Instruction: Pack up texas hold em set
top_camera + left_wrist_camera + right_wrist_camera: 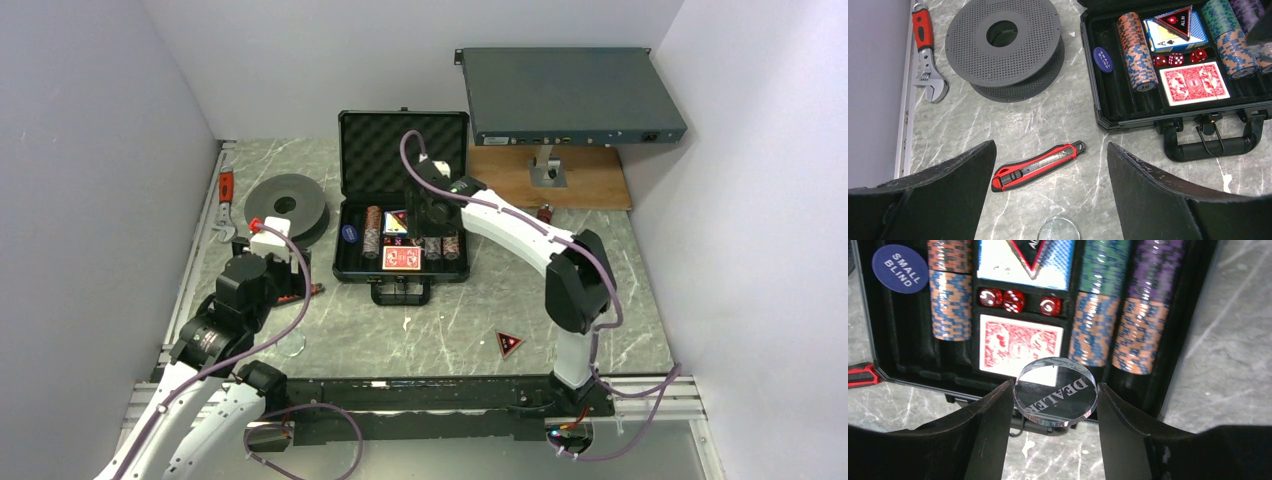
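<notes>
The black briefcase (340, 262) lies open with its foam lid up and its handle (1215, 145) toward me. Its tray holds striped chip stacks (1137, 52), a red deck (1018, 343), a blue deck under a triangular marker (1178, 20), red dice (1175, 59) and the blue small-blind button (900, 268). My right gripper (1054, 385) hovers over the case's tray, shut on a clear round dealer button (1055, 395). Left of the case, my left gripper (1050, 143) is open over a red box cutter. Another triangular marker (510, 344) lies on the table.
A red box cutter (1038, 165) and a clear disc (1058, 229) lie under my left gripper. A dark grey spool (285, 205) and a red-handled wrench (226, 205) sit at the left. The grey rack box (565, 95) stands on a wooden board (590, 175) at the back right.
</notes>
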You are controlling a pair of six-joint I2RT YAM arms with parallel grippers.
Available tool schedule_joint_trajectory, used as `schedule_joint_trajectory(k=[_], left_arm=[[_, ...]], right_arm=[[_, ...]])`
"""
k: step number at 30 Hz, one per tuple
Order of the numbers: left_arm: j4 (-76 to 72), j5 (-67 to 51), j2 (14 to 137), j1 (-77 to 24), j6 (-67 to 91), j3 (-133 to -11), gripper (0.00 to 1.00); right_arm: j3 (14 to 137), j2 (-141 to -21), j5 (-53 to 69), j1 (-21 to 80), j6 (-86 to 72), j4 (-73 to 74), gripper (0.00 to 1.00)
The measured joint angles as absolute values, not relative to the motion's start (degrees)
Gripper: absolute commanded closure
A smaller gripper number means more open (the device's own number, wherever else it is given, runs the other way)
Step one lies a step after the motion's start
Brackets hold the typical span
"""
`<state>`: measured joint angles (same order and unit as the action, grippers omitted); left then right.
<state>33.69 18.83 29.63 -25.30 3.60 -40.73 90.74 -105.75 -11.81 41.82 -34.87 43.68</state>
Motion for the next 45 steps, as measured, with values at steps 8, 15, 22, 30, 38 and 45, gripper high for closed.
schedule_joint_trajectory(k=[8, 15, 22, 30, 38, 45], left_arm=[[33.7, 18.8, 29.2, -25.3, 3.6, -40.7, 0.13], [33.7, 18.7, 29.2, -25.3, 3.6, -40.7, 0.13], [33.7, 18.7, 29.2, -25.3, 3.6, -40.7, 0.13], [33.7, 18.7, 29.3, -25.3, 3.6, -40.7, 0.13], [33.7, 18.7, 29.4, -25.3, 3.6, -40.7, 0.13], [33.7, 18.7, 29.5, -25.3, 3.6, -40.7, 0.13]], right_arm=[[96.9, -114.6, -11.4, 44.4, -34.1, 43.5, 0.58], [97.6, -118.2, -10.2, 45.7, -34.0, 43.5, 0.58], [97.6, -118.8, -9.7, 46.6, -33.4, 43.1, 0.56], [97.6, -118.9, -8.7, 46.8, -33.0, 41.9, 0.42], [97.6, -119.2, -8.7, 46.8, -32.4, 40.5, 0.14], [97.6, -119.2, -8.7, 46.9, -31.9, 40.4, 0.12]])
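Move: To the right hand's left by about 6 cm, roughly 1 cm ahead and 8 cm down, lies the red card deck, where the gripped clear dealer disc is going. Counted from that deck, the dice are some 5 cm farther out, the green-orange chip row 7 cm right and 7 cm farther out, the left chip row 7 cm left and 7 cm farther out. From the left hand the deck is roughly 12 cm ahead, 23 cm right, 17 cm below. Swinging left and dropping about 6 cm towards the red deck, the right hand carries the dealer disc down into the case, its wrist turning slightly counter-clockwise. It then eases another 1 to 2 cm left at a level height, almost stops over the deck, and opens its fingers wide, letting go of the disc. ##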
